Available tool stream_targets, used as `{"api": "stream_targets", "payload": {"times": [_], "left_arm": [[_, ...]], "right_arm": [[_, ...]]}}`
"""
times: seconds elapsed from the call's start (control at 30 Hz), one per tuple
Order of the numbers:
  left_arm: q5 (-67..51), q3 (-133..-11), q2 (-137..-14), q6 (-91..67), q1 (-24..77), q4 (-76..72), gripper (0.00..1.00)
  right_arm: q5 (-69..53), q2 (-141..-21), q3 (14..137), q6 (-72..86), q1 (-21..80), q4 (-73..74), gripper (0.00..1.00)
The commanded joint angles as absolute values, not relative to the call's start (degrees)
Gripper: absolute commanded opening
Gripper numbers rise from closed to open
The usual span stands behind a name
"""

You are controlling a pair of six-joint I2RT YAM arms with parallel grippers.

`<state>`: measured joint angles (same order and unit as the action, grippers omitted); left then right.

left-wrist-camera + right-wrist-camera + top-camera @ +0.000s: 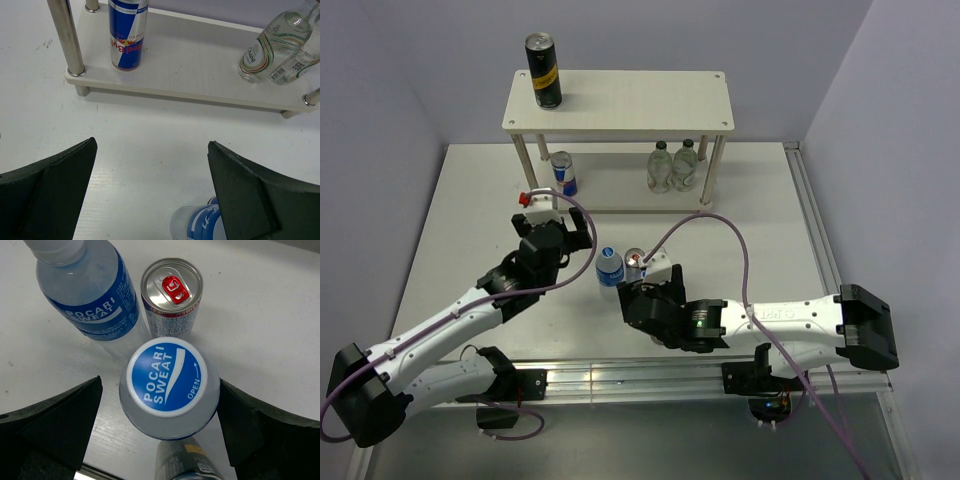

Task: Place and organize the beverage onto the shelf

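Observation:
The cream two-tier shelf (620,98) stands at the back. A black-and-gold can (545,70) is on its top board at the left. On the lower board (200,65) stand a blue-and-silver can (128,32) and two clear bottles (262,50). My left gripper (152,143) hangs open over bare table in front of the shelf. My right gripper (160,381) is open around a blue-capped bottle (169,385), with a gap at the left finger. Beside it stand a second blue-label bottle (85,285), a silver can with a red tab (171,295) and a dark can (187,465).
The shelf's thin metal legs (67,37) stand at its corners. A purple cable (720,225) loops over the table from the right arm. The table's metal rail (640,375) runs along the near edge between the arm bases.

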<state>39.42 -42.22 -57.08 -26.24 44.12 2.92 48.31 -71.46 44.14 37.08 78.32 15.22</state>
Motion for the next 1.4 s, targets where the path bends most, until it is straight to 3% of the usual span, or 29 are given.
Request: {"api": "stream_targets", "payload": {"times": [0.0,0.1,0.23,0.3,0.37,0.4,0.43,0.63,0.93,1.1,1.37], "left_arm": [[39.73,-41.84,-56.16,-26.63,44.47,1.76,0.99],[39.73,-41.57,-56.07,-26.54,44.74,1.41,0.99],[39.73,-41.49,-56.16,-26.63,45.00,1.41,0.99],[39.81,-41.48,-56.16,-26.54,45.09,1.32,0.99],[39.90,-41.31,-56.08,-26.46,45.35,1.14,0.99],[39.99,-41.31,-56.07,-26.54,45.44,1.23,0.99],[40.16,-41.40,-56.07,-26.54,45.44,1.32,0.99],[40.43,-41.40,-55.64,-26.37,45.62,1.85,0.99],[40.08,-41.13,-54.23,-26.02,45.70,2.55,0.99],[39.38,-41.04,-54.14,-25.75,45.70,2.46,0.99],[37.71,-40.69,-53.09,-25.23,45.70,2.20,0.99]], "right_arm": [[51.32,-72.33,45.00,38.50,77.87,12.58,1.00],[52.73,-73.04,44.12,38.76,77.43,11.26,0.88],[54.58,-72.95,42.89,39.37,77.26,10.37,0.53],[55.19,-72.60,42.54,39.29,77.25,10.20,0.44],[55.37,-72.34,42.54,39.29,77.08,10.46,0.29],[55.55,-71.72,42.71,39.37,77.17,11.42,0.11],[55.81,-71.20,43.41,39.90,77.17,12.12,0.02],[55.29,-63.03,51.74,41.40,78.40,21.96,0.00],[55.54,-56.25,71.42,30.70,79.72,28.56,0.00],[57.84,-60.36,83.21,16.64,78.32,24.80,0.00],[51.51,-73.90,111.68,-2.54,64.19,24.87,0.00]]}}
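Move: The upright Pocari Sweat bottle already stands between the right hand's open fingers, its middle about 1 cm ahead and 4 cm below. A red-tabbed can stands some 8 cm ahead and 3 cm left, the second Pocari bottle about 6 cm ahead and 9 cm left, and a silver-topped can roughly 5 cm back and 4 cm right. From the idle left hand the bottle is about 12 cm back, 20 cm right and 12 cm lower. Forward barely a centimetre, the right hand shuts its fingers on the bottle's sides and pinches it. It then eases slightly right and back, and lifts fast, about 36 cm straight up out of the group. Near the top it swings forward and right towards the shelf, fingertips tilting up some 25 degrees to about level, grip kept. ##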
